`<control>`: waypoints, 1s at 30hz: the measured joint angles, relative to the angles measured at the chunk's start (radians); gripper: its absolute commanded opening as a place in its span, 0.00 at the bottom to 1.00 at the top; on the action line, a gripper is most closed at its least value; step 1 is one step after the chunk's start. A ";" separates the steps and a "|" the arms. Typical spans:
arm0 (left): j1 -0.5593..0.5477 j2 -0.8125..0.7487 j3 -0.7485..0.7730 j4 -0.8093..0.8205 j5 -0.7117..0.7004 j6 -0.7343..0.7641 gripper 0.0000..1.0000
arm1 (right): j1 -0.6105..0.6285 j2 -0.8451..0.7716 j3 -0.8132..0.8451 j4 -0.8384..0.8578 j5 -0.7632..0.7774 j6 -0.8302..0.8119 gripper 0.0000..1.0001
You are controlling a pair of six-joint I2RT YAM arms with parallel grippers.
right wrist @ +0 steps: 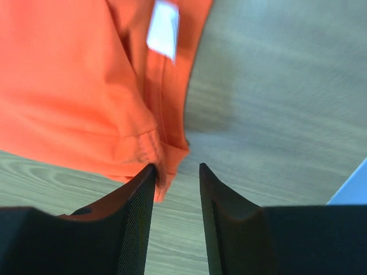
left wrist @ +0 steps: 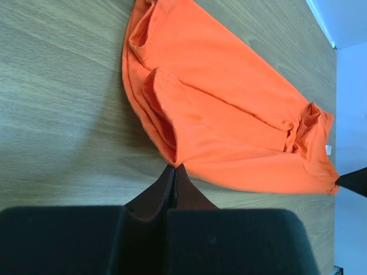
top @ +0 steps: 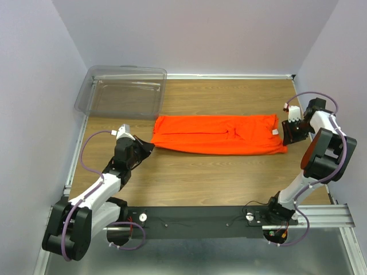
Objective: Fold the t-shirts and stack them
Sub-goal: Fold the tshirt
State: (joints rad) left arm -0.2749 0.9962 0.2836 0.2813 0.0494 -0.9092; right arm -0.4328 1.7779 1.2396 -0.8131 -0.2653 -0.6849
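Observation:
One bright orange t-shirt (top: pixel 221 134) lies folded into a long band across the middle of the wooden table. My left gripper (top: pixel 148 148) is at the band's left near corner. In the left wrist view that gripper (left wrist: pixel 175 167) is shut, and the t-shirt (left wrist: pixel 229 126) fabric runs to a point pinched at its tips. My right gripper (top: pixel 288 133) is at the right end, by the white neck tag (right wrist: pixel 163 28). It (right wrist: pixel 176 169) stands open. The t-shirt (right wrist: pixel 74 86) hem lies against its left finger, loose on the table.
A clear plastic bin (top: pixel 123 91) sits at the back left corner of the table. Pale walls close in the left, back and right sides. A metal rail (top: pixel 229 220) carrying both arm bases runs along the near edge.

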 measured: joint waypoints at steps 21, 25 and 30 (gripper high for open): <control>0.003 -0.241 -0.054 -0.032 0.050 0.031 0.54 | 0.221 0.245 0.367 0.035 -0.235 0.175 0.43; 0.005 -0.333 -0.054 -0.034 0.074 0.062 0.60 | 0.237 0.353 0.448 0.037 -0.265 0.208 0.43; 0.005 -0.388 -0.054 -0.021 0.102 0.087 0.60 | 0.251 0.435 0.503 0.035 -0.284 0.241 0.42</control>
State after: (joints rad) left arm -0.2703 0.6079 0.2295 0.2600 0.1513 -0.8219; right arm -0.1814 2.2127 1.7424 -0.7776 -0.5495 -0.4438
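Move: In the left hand's closed fingers is the t-shirt's near left corner, held about 6 cm above the table; the bin's middle is roughly 31 cm ahead and 20 cm to the left, at about hand height. The right hand, already half open, aims at the shirt's far edge some 16 cm ahead, 12 cm left and 3 cm below. From the right hand, the near right corner is about 1 cm left and 2 cm below; the white label is 9 cm ahead, 4 cm left and 2 cm below. Leaving the near right corner, the half-open right hand arcs forward about 15 cm and left 11 cm, rising about 5 cm, pausing briefly, then sinking close to the shirt's far edge as it rolls left side up. The left fingers open and let go of the near left corner; that hand rises about 8 cm and eases back, its fingers tilting up some 20 degrees. ##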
